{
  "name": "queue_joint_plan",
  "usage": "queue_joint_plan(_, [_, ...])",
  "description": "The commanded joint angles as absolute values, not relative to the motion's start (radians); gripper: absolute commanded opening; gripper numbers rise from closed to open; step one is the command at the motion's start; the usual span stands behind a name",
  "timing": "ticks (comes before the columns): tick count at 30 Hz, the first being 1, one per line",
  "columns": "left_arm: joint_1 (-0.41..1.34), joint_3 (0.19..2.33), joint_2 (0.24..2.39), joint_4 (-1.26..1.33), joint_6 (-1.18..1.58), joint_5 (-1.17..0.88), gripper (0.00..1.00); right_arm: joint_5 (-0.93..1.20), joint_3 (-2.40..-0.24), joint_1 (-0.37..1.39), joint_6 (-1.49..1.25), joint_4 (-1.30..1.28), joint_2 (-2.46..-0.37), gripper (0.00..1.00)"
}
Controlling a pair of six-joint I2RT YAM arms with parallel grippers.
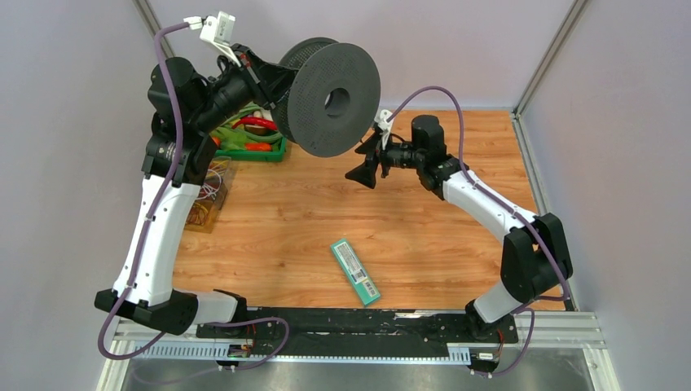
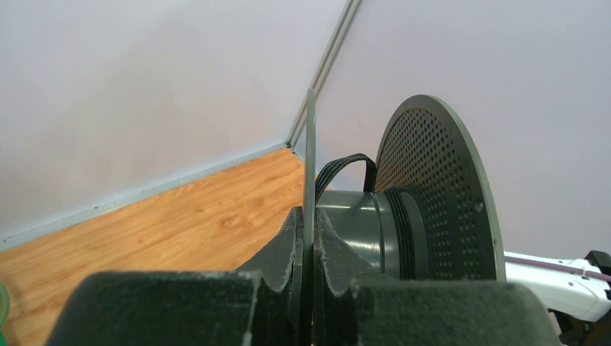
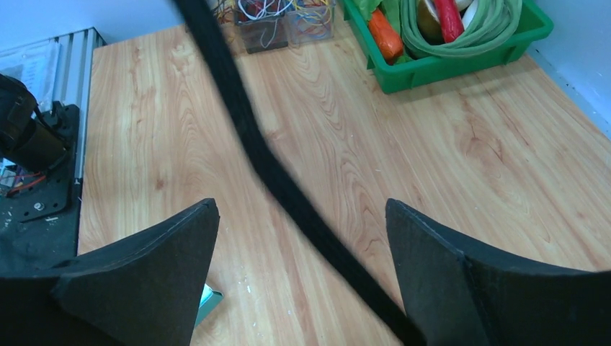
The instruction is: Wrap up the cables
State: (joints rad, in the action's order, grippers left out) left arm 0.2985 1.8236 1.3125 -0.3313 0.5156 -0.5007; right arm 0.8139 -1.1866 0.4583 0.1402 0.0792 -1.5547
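My left gripper (image 1: pixel 273 81) is shut on the thin near flange of the dark grey spool (image 1: pixel 330 98) and holds it high over the table's back. In the left wrist view the flange (image 2: pixel 311 158) stands edge-on between the closed fingers of this gripper (image 2: pixel 311 245). Black cables (image 2: pixel 346 167) loop over the hub and several turns lie wound against the far perforated flange (image 2: pixel 439 194). My right gripper (image 1: pixel 364 164) is open just right of and below the spool. A black cable (image 3: pixel 238 94) runs slantwise between the open fingers of the right gripper (image 3: pixel 301 205), touching neither pad clearly.
A green tray (image 1: pixel 281 151) with long green beans and red and orange items stands at the back left, also in the right wrist view (image 3: pixel 461 68). A clear box of yellowish wires (image 1: pixel 208 195) sits beside it. A teal box (image 1: pixel 356 271) lies near the front. Walls enclose the table.
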Motion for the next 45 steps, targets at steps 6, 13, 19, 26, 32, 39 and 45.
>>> queue_joint_plan(6, [0.291,1.908,1.295,-0.204,0.571,-0.474,0.00,0.822,-1.135,0.465,0.219,0.106,-1.554,0.73])
queue_joint_plan(13, [0.276,1.905,1.299,-0.193,0.595,-0.462,0.00,0.805,-1.126,0.480,0.215,0.113,-1.562,0.46])
queue_joint_plan(19, [0.264,1.901,1.302,-0.209,0.611,-0.416,0.00,0.776,-1.127,0.482,0.216,0.094,-1.557,0.17])
queue_joint_plan(26, [0.245,1.879,1.295,-0.328,0.589,-0.168,0.00,0.773,-1.072,0.483,0.236,0.045,-1.510,0.03])
queue_joint_plan(32, [0.245,1.844,1.298,-0.370,0.624,-0.101,0.00,0.770,-1.120,0.511,0.278,-0.087,-1.485,0.25])
queue_joint_plan(39, [0.245,1.782,1.273,-0.291,0.664,-0.150,0.00,0.753,-1.115,0.512,0.285,-0.092,-1.468,0.01])
queue_joint_plan(45, [0.245,1.760,1.256,-0.290,0.669,-0.132,0.00,0.756,-1.120,0.512,0.270,-0.069,-1.473,0.00])
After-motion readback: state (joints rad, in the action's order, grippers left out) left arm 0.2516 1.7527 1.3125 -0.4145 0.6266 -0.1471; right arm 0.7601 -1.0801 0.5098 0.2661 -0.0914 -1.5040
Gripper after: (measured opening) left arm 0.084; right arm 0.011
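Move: My left hand, high up, still pinches the near flange of the spool; its middle is about 9 cm to the right, 2 cm ahead. The cable hangs from the spool across my open right fingers, centred and roughly 1 cm above their grasp point; from my left hand that spot is some 14 cm right, 3 cm ahead and 28 cm down. From my right hand the spool is about 8 cm left, 28 cm up, and the teal box about 19 cm back, straight left-right, 24 cm below. My right fingers shut from wide open and pinch the hanging cable as the hand sinks about 5.5 cm, then draws back some 4 cm and dips its fingertips, easing slightly open before shutting fully. My left hand keeps its grip on the spool, rises about 2 cm, then swings forward and left away from my right hand while turning some 20 degrees counter-clockwise, sinking and tipping down. ##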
